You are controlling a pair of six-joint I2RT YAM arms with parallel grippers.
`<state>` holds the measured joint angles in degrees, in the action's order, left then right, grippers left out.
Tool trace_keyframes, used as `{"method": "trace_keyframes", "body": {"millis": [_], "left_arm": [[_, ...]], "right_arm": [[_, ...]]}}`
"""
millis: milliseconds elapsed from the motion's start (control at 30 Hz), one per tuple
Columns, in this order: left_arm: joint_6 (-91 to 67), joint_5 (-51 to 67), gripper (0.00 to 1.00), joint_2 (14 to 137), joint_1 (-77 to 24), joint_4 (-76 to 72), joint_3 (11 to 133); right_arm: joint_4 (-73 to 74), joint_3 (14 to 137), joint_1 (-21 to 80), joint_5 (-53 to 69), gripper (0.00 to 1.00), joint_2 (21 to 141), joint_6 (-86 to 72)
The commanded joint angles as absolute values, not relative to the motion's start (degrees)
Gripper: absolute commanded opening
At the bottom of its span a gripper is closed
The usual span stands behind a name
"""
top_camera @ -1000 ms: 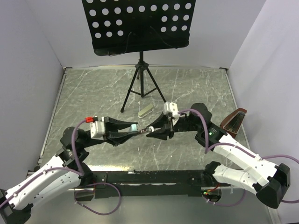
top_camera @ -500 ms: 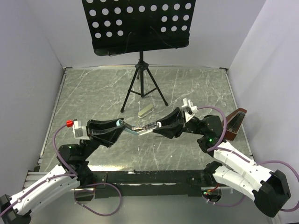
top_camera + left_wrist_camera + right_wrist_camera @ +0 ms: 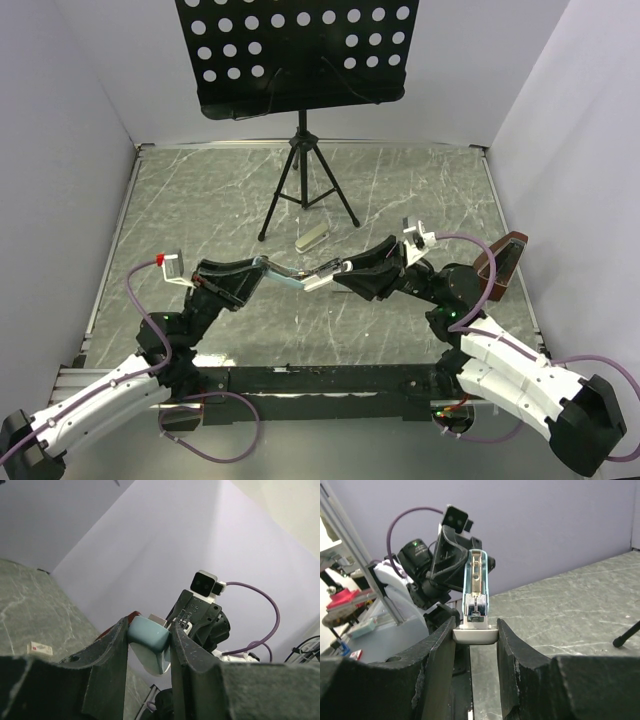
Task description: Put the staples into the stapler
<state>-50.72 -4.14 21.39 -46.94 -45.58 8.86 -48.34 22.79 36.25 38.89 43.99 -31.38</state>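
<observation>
A light-blue and white stapler (image 3: 300, 274) hangs opened out in the air between my two grippers. My left gripper (image 3: 262, 265) is shut on its light-blue end (image 3: 147, 636). My right gripper (image 3: 342, 270) is shut on its grey-white base end (image 3: 475, 635), and the open metal channel (image 3: 477, 587) rises above the fingers. A tiny pale staples box (image 3: 312, 238) lies on the table behind the stapler; it also shows in the left wrist view (image 3: 40, 648). A loose silvery strip shows on the table, partly hidden by my right gripper.
A black music stand's tripod (image 3: 302, 190) stands at the back middle, its perforated desk (image 3: 300, 50) overhead. A dark red-brown wedge-shaped object (image 3: 503, 264) sits at the right edge. White walls enclose the grey marble table (image 3: 200, 200).
Both wrists have swung outward and tilted, and the grippers have drawn apart. The stapler between them now stretches out longer than a second ago.
</observation>
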Motion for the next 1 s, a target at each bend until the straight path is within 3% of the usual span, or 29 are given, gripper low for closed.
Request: {"method": "trace_keyframes", "body": {"millis": [0, 100, 233, 433, 733, 967], "left_arm": [[-57.7, -19.9, 0.11, 19.9, -45.2, -52.1, 7.9], [-55.8, -19.6, 0.20, 19.5, -45.3, -49.9, 9.4], [-53.2, -22.2, 0.51, 16.4, -45.3, -40.1, 12.5], [-46.6, -25.0, 0.78, 14.8, -45.3, -22.3, 20.0], [-34.4, -17.9, 0.93, 26.6, -45.3, 1.7, 39.9], [-42.4, -20.0, 0.96, 40.2, -45.3, 21.5, 51.7]], "right_arm": [[-57.9, 21.7, 34.6, 28.6, 0.00, 41.2, -30.3], [-56.0, 22.3, 34.5, 29.4, 0.00, 41.5, -29.0], [-53.4, 23.6, 34.5, 32.9, 0.00, 43.1, -27.1], [-47.5, 26.1, 34.5, 38.0, 0.00, 46.1, -23.3], [-41.1, 28.7, 34.5, 38.2, 0.00, 48.1, -17.1], [-40.0, 28.1, 35.0, 36.2, 0.00, 49.8, -15.4]]}}
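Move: The open teal stapler is held between the hands, its middle roughly 8 cm to the left hand's right and 1 cm back, about level. From the right hand, that middle is some 7 cm left and 1 cm back, about level. The olive stapler on the table is about 15 cm ahead, 5 cm left and 30 cm below the right hand; the grey slab is about 4 cm ahead, 1 cm right and 31 cm below it. The left fingers let go of the stapler's teal end, opening wide after sinking a little with it. That hand swings left and up about 6 cm, then forward and partly back to the right, dipping slightly as it turns counter-clockwise and rolls. The right fingers keep their pinch on the white end, carrying the stapler about 4 cm forward and 4 cm down, tilting slightly. ##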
